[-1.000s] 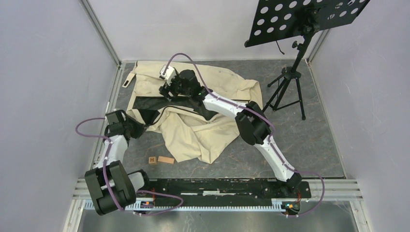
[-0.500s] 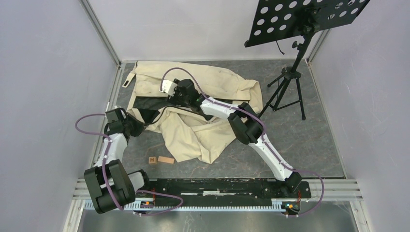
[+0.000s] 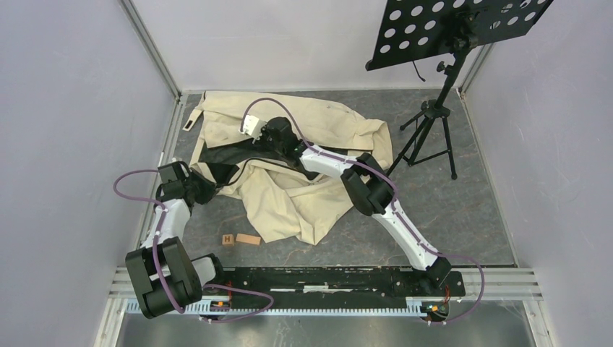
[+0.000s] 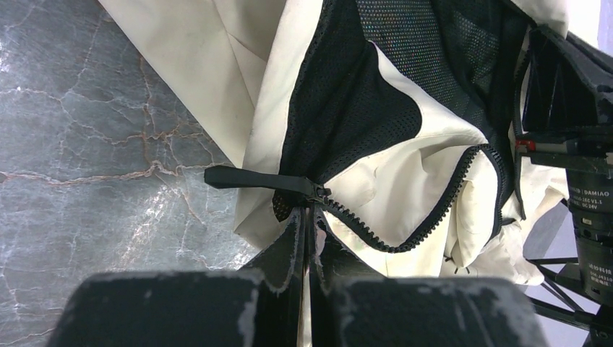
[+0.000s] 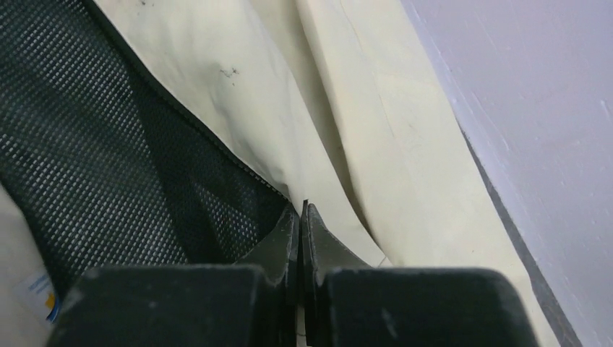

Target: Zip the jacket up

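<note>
The cream jacket (image 3: 289, 195) lies crumpled and unzipped on the grey floor, its black mesh lining (image 4: 361, 94) showing. The dark zipper teeth (image 4: 434, 210) curve away from the slider and its pull tab (image 4: 253, 178) at the lower hem. My left gripper (image 4: 309, 217) is shut on the hem just below the slider, at the jacket's left side (image 3: 208, 189). My right gripper (image 5: 302, 210) is shut on the jacket's front edge where mesh meets cream cloth, nearer the hem end.
A black music stand on a tripod (image 3: 430, 126) stands at the back right. Two small wooden blocks (image 3: 242, 239) lie in front of the jacket. Purple walls and a metal frame rail (image 3: 170, 137) border the floor. The right arm's black body (image 4: 578, 123) fills the left wrist view's right side.
The right gripper has come down onto the jacket's upper front edge and shut its jaws there. The left gripper has stayed shut on the hem.
</note>
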Tool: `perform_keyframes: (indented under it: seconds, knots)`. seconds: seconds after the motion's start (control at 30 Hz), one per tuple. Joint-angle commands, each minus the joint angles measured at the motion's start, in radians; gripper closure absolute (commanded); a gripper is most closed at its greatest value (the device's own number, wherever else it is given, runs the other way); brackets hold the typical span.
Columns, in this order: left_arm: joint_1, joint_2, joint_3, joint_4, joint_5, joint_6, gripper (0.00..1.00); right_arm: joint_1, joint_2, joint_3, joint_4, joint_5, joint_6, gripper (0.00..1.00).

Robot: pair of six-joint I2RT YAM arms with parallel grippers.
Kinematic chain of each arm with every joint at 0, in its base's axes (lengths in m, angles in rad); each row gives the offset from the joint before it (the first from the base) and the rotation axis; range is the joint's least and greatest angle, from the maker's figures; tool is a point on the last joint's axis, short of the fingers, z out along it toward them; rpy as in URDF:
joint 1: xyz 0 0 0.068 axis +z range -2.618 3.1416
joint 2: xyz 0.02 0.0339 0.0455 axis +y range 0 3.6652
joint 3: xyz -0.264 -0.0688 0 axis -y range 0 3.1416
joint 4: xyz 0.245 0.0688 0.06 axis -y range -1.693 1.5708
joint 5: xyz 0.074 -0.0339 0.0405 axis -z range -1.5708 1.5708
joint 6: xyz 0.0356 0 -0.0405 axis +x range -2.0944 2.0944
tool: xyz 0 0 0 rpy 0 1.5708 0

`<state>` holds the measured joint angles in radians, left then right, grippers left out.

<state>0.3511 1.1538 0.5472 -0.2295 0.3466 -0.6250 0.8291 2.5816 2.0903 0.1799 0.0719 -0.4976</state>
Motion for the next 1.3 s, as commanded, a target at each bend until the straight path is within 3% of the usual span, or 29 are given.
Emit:
perform_keyframes:
  seconds: [0.0, 0.2, 0.43, 0.67, 0.73, 0.8, 0.87, 0.9, 0.97, 1.07, 1.17, 1.27]
  knots:
    - [-0.004, 0.001, 0.021, 0.034, 0.031, 0.036, 0.98, -0.002, -0.149, -0.068, 0.067, -0.021, 0.057, 1.00]
    - [-0.003, -0.014, 0.021, 0.042, 0.044, 0.053, 0.98, -0.020, -0.283, -0.196, -0.008, -0.018, 0.185, 1.00]
    - [-0.003, -0.050, 0.008, 0.044, 0.039, 0.068, 0.98, -0.057, -0.370, -0.236, -0.253, 0.024, 0.342, 1.00]
    - [-0.004, -0.065, 0.004, 0.036, 0.011, 0.080, 0.98, -0.170, -0.501, -0.380, -0.323, -0.332, 0.612, 1.00]
    - [-0.005, -0.069, 0.001, 0.036, 0.008, 0.087, 0.98, -0.216, -0.521, -0.450, -0.248, -0.563, 0.756, 1.00]
    - [-0.004, -0.072, -0.002, 0.033, -0.001, 0.090, 0.98, -0.257, -0.555, -0.615, 0.004, -0.757, 0.965, 1.00]
    - [-0.004, -0.073, -0.003, 0.026, -0.006, 0.089, 0.98, -0.275, -0.587, -0.753, 0.210, -0.801, 1.111, 1.00]
    - [-0.004, -0.074, -0.004, 0.023, -0.008, 0.089, 0.98, -0.279, -0.596, -0.784, 0.212, -0.781, 1.101, 1.00]
    - [-0.004, -0.074, -0.007, 0.021, -0.004, 0.087, 0.98, -0.279, -0.597, -0.770, 0.099, -0.703, 0.955, 0.90]
    - [-0.004, -0.068, -0.008, 0.021, 0.012, 0.085, 0.98, -0.275, -0.592, -0.709, -0.077, -0.530, 0.736, 0.73]
    - [-0.005, -0.069, -0.009, 0.021, 0.023, 0.085, 0.98, -0.274, -0.568, -0.603, -0.213, -0.465, 0.557, 0.65]
    - [-0.005, -0.068, -0.009, 0.021, 0.030, 0.086, 0.98, -0.264, -0.610, -0.608, -0.205, -0.426, 0.422, 0.52]
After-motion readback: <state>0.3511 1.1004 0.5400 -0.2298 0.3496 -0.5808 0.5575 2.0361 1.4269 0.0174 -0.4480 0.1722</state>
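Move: The right gripper is already shut on the zip edge of the jacket's far front panel. The near panel's zip edge, where that cloth goes, lies about 14 cm to its right, 11 cm back and a couple lower; the dark lining is some 6 cm back and 5 cm left. The zip slider, held in the left gripper, is roughly 17 cm back and 9 cm left of the right one. From the left gripper, the same stretch of near zip edge is some 6 cm ahead and 23 cm right. Pull the pinched far panel to the right by about 15 cm and back some 10 cm, arching it up roughly 7 cm over the lining and then lowering it to the near zip edge while the right fingers tip steeply downwards. There, open the right fingers a little under halfway and begin easing up and forward. Keep the left gripper shut on the zip's lower end, letting it rise only a centimetre. ##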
